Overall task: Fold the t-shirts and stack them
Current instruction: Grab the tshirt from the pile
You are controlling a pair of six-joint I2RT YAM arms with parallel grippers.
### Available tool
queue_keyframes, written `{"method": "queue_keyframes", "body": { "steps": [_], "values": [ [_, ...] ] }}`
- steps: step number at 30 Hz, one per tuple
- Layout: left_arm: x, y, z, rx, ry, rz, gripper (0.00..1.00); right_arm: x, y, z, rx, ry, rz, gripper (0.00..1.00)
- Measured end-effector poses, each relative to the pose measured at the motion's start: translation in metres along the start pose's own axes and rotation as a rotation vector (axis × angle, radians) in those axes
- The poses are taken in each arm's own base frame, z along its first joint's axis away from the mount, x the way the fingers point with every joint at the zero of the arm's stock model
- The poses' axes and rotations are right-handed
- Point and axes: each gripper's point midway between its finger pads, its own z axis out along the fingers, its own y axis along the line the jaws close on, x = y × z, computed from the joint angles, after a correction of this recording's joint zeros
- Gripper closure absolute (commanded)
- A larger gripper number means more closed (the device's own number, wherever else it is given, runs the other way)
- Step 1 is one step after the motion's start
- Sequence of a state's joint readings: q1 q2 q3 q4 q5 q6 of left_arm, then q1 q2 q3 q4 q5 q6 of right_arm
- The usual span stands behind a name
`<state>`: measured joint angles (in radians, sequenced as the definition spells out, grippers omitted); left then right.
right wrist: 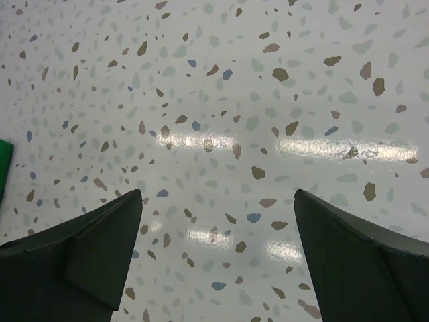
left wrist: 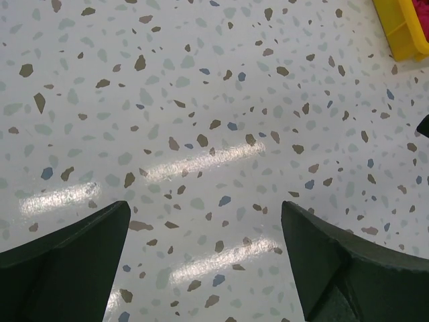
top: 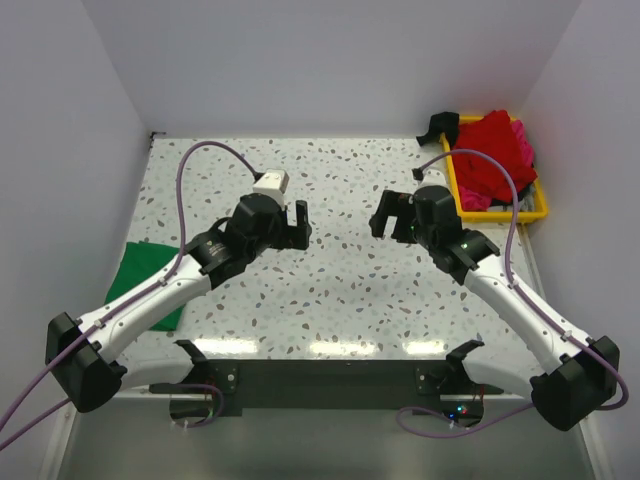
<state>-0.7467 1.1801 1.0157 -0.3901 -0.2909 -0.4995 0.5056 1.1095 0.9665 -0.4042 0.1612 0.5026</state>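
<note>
A green t-shirt lies folded at the table's left edge, partly under my left arm; a sliver of it shows in the right wrist view. A red t-shirt is heaped in the yellow tray at the back right, with a magenta-pink t-shirt bunched beside and under it. My left gripper hovers open over bare speckled tabletop near the middle. My right gripper faces it from the right, open too, nothing between its fingers.
The tray's corner shows at the top right of the left wrist view. A black cloth hangs over the tray's back left corner. White walls close the table at the back and both sides. Purple cables loop over both arms.
</note>
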Motion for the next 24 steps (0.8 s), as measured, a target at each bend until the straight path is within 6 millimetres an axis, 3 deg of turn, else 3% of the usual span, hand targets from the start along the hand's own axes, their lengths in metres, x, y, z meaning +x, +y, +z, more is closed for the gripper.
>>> {"method": "queue_keyframes", "body": {
  "steps": [10, 15, 17, 20, 24],
  "values": [
    [0.004, 0.003, -0.001, -0.009, 0.017, 0.02, 0.0, 0.002, 0.0, 0.006, 0.008, 0.018, -0.018, 0.01],
    [0.005, 0.004, -0.002, -0.012, 0.024, 0.031, 0.0, -0.006, 0.0, 0.029, 0.055, 0.042, -0.04, 0.01],
    [0.007, 0.006, -0.003, -0.016, 0.029, 0.038, 0.0, -0.012, -0.002, 0.047, 0.084, 0.059, -0.051, 0.01],
    [0.008, 0.009, -0.005, -0.026, 0.036, 0.05, 0.0, -0.028, -0.023, 0.078, 0.151, 0.07, -0.027, 0.02],
    [0.008, 0.012, -0.01, -0.035, 0.034, 0.062, 0.0, -0.058, -0.1, 0.114, 0.3, 0.068, 0.094, 0.03]
  ]
}}
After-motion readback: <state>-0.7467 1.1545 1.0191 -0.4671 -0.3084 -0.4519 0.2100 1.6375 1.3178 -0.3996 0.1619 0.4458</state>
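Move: The red t-shirt heaped in the yellow bin is what the right gripper is after: some 20 cm ahead of it, about 27 cm to its right and roughly 12 cm lower. The bin's middle is about 17 cm ahead, 28 cm right and 16 cm down; the black cloth over its far left corner is about 27 cm ahead, 17 cm right and 12 cm below. From the left gripper, the red t-shirt lies about 22 cm ahead, 48 cm right and 12 cm down. Send the right gripper out over the table towards the red t-shirt, easing off straight ahead and then, gathering speed, swinging to the right: about 14 cm forward and 8 cm right in all. Let it sink some 5 cm on the way, turn it about 15 degrees clockwise with the fingers tipping down a little, and keep them wide open, still clear of the bin's left side. ##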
